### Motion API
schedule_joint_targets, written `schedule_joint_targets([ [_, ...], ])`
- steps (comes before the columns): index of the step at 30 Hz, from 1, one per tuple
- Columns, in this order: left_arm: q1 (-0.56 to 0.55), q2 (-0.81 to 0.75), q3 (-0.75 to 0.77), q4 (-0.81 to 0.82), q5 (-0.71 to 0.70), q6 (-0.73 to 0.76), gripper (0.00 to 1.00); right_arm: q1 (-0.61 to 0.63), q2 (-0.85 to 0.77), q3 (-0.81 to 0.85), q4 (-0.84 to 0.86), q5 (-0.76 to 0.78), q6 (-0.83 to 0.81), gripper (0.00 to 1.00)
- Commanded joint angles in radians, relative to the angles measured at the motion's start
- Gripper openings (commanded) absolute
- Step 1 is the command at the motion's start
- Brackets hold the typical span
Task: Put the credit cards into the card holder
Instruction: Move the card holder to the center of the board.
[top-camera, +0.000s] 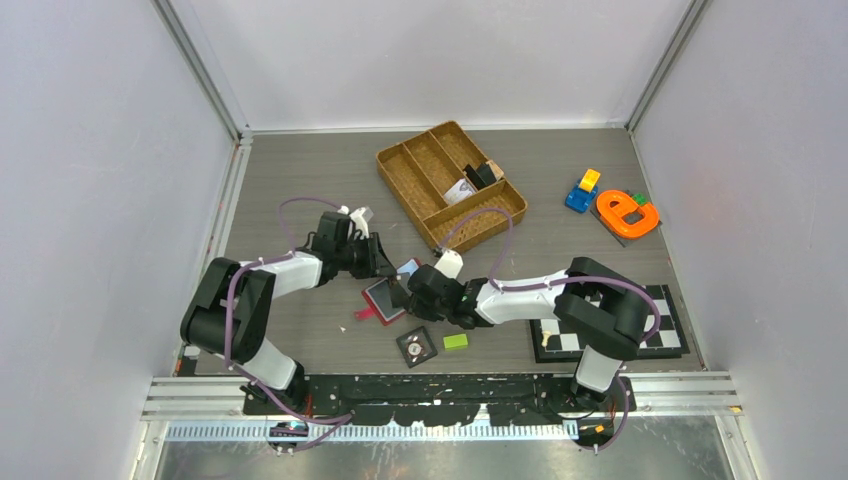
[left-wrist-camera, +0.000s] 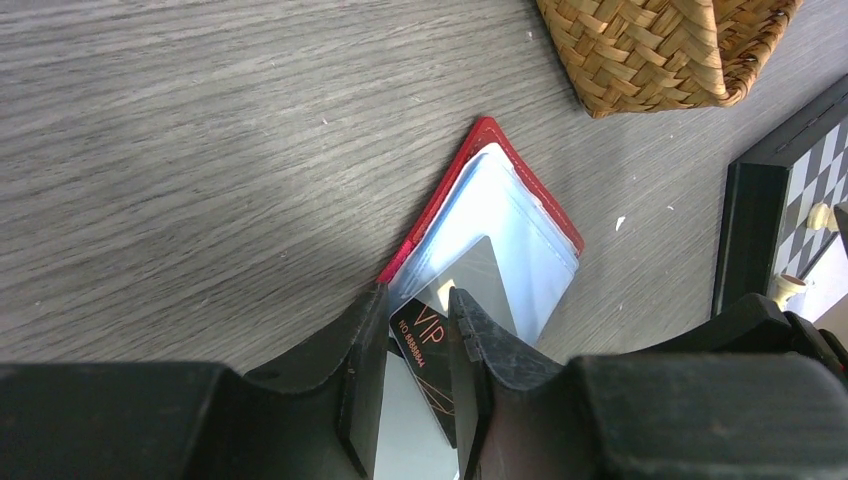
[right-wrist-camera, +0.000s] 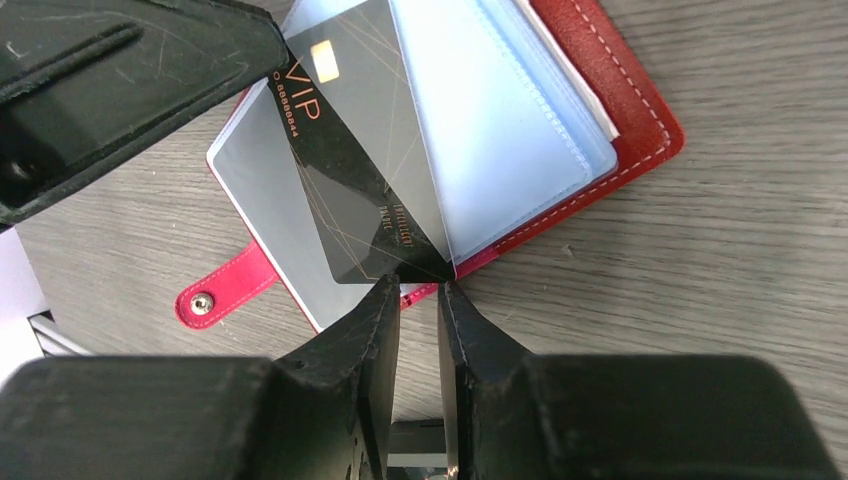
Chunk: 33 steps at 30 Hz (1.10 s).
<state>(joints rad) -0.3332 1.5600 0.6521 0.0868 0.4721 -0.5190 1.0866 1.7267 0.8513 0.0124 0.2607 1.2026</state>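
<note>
The red card holder (top-camera: 383, 298) lies open on the table, its clear blue-grey pockets (right-wrist-camera: 500, 120) facing up and its closing tab (right-wrist-camera: 215, 293) pointing to the left. A black credit card (right-wrist-camera: 350, 180) marked VIP lies slanted across it, with its chip end under a clear pocket. My left gripper (left-wrist-camera: 418, 300) is part open at the card's (left-wrist-camera: 440, 350) outer end, a finger on each side. My right gripper (right-wrist-camera: 420, 285) stands with its jaws a narrow gap apart. Its tips are at the card's near corner and the holder's red edge. No other credit cards show.
A woven brown divided tray (top-camera: 400, 165) stands behind the arms. A black tile with a dial (top-camera: 416, 346) and a green block (top-camera: 456, 341) lie just in front of the holder. A chessboard (top-camera: 660, 340) is under my right arm, and toys (top-camera: 628, 213) are at the back right.
</note>
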Motion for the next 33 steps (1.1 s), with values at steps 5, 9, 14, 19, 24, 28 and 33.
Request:
schedule_joint_targets([
  [5,0.000,-0.092,0.027,-0.050,-0.013,0.006,0.32,0.001,-0.076,0.007,-0.092,0.128,-0.046,0.31],
  [9,0.000,-0.161,0.060,-0.156,-0.066,0.016,0.41,0.001,-0.156,-0.004,-0.144,0.146,-0.100,0.43],
  [14,-0.001,-0.239,0.054,-0.244,-0.085,-0.010,0.48,-0.043,-0.216,0.012,-0.205,0.114,-0.263,0.62],
  [19,-0.038,-0.288,-0.005,-0.263,-0.063,-0.113,0.50,-0.163,-0.188,0.008,-0.148,-0.101,-0.389,0.64],
  [24,-0.124,-0.316,-0.064,-0.260,-0.081,-0.224,0.51,-0.255,-0.139,0.017,-0.111,-0.218,-0.488,0.63],
  [28,-0.167,-0.326,-0.095,-0.259,-0.122,-0.281,0.51,-0.318,-0.084,0.035,-0.081,-0.328,-0.551,0.63],
  [33,-0.181,-0.310,-0.131,-0.223,-0.120,-0.326,0.52,-0.364,-0.032,0.054,-0.045,-0.409,-0.584,0.58],
])
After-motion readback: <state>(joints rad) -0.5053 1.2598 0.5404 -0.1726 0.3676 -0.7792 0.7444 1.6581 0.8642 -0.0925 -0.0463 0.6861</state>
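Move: The open card holder, a VIP card lying on it, has its middle about 4 cm back from the left hand, 1 cm to its right and 2 below. From the right hand that middle is some 3 cm ahead, 2 to its left and 1 below; the VIP card lies 3 ahead, 1 left. From the right hand, the black box lies about 10 cm back and 2 to the right, the green block some 9 back and 12 right. The card holder is let go at both ends: the hands open wider and lift clear by 4 to 5 cm. The left then draws back about 8 cm over it and sinks above its near corner, tipping some 10 degrees steeper. The right swings about 8 cm right and 6 forward, turning counter-clockwise, and comes down with open fingers around its right corner, beside the basket. ##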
